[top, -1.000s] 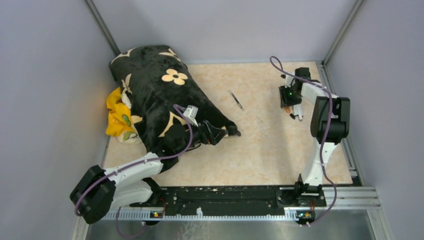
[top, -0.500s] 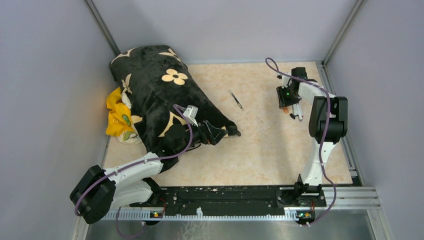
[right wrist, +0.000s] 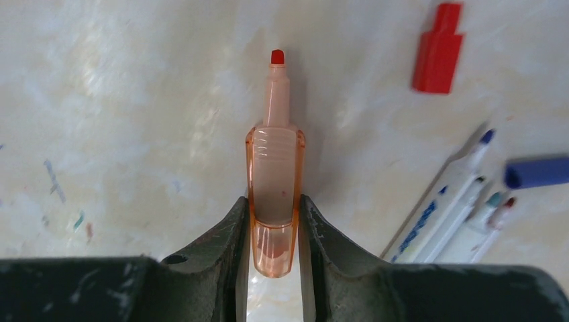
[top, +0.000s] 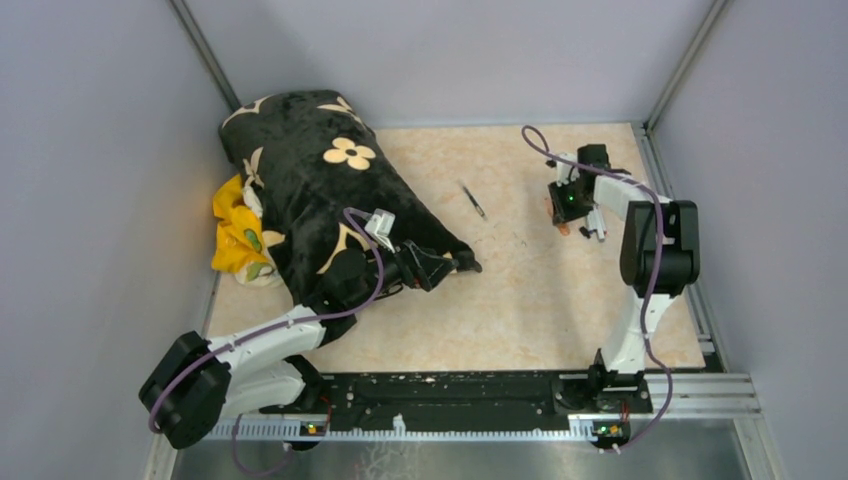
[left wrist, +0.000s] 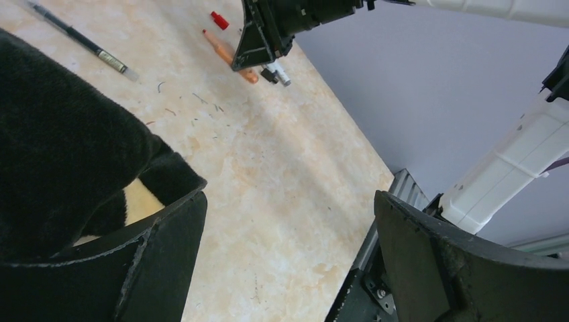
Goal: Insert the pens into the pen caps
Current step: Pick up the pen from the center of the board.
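Note:
My right gripper (right wrist: 274, 204) is shut on the orange marker (right wrist: 275, 154), one finger pressed against each side of the barrel's rear end. Its bare red tip points away from the wrist, low over the table. A red cap (right wrist: 437, 48) lies ahead to the right. White-barrelled markers (right wrist: 439, 201) and a purple cap (right wrist: 537, 172) lie at the right. The top view has the right gripper (top: 566, 212) at the far right beside the white markers (top: 597, 228). The thin dark pen (top: 473, 200) lies alone mid-table. My left gripper (left wrist: 288, 201) is open and holds nothing, next to the black cloth.
A black plush cloth with cream flowers (top: 320, 190) covers the far left of the table, with a yellow item (top: 238, 235) tucked at its left edge. The enclosure walls stand close on all sides. Small ink marks dot the tabletop (left wrist: 201, 100).
The right gripper shifted slightly left and its jaws closed onto the orange marker. The left arm has not moved.

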Robot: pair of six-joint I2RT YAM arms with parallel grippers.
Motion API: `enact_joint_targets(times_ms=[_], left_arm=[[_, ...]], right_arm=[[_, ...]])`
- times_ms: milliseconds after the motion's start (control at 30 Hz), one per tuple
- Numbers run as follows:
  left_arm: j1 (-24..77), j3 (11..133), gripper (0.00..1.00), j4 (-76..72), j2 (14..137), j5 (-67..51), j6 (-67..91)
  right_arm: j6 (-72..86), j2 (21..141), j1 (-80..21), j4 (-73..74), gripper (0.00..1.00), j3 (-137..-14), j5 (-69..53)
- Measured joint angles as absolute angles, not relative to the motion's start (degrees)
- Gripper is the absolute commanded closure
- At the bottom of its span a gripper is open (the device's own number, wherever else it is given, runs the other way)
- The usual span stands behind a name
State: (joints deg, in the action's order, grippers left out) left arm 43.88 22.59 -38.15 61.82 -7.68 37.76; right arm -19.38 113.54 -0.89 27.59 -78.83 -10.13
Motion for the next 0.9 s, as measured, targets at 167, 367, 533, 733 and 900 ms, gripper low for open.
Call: enact_joint_targets(times_ms=[167,367,533,733,900], left_arm=[[43.86,21.85,0.04,-42.02,62.24,-9.98,39.4],[43.88,21.89,0.13,-48.64,67.92,-12.84,45.25],[44.77,22.06,0.12,-56.62,74.48,-12.12,49.47],[47.42,27.73,0.19,-62.22,81.56,-8.32,49.65],[47.97,35.31,0.24,-64.53,88.31,-5.43,49.56]], right_arm=[[-18.83,105.71,-1.02,26.46,0.96,-69.45,-16.4],[-17.39,91.35,-1.02,22.11,0.97,-59.96,-28.73],[-14.9,80.49,-1.02,16.36,0.97,-54.37,-41.85],[-9.45,73.91,-1.37,9.13,0.98,-50.3,-56.21],[-6.98,73.82,-3.73,6.72,0.98,-50.22,-61.23]])
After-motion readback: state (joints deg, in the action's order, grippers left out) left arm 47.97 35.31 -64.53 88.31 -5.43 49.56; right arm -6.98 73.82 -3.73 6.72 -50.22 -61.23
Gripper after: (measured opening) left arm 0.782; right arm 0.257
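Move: The orange pen is already pinched in the right fingers, lying on the table, its middle about 2 cm ahead of and 1 cm left of the right hand. The open left gripper waits roughly 31 cm to that hand's left, 22 cm back and 17 cm higher. From the right hand, the red cap lies 9 cm ahead and 3 cm right, the white markers 10 cm right and level, the black pen 22 cm left and 4 cm ahead. From the left hand the orange pen lies some 23 cm ahead, 30 cm right, 17 cm below. The orange pen, still pinched, leaves the table: the right hand first draws it back nearly level, then lifts it about 18 cm while going left and back towards the left gripper, the fingers swinging from down to leftward. The left hand, empty, dips slightly, then goes about 8 cm right, rising and reaching forward at the end, its fingers partly closing. ##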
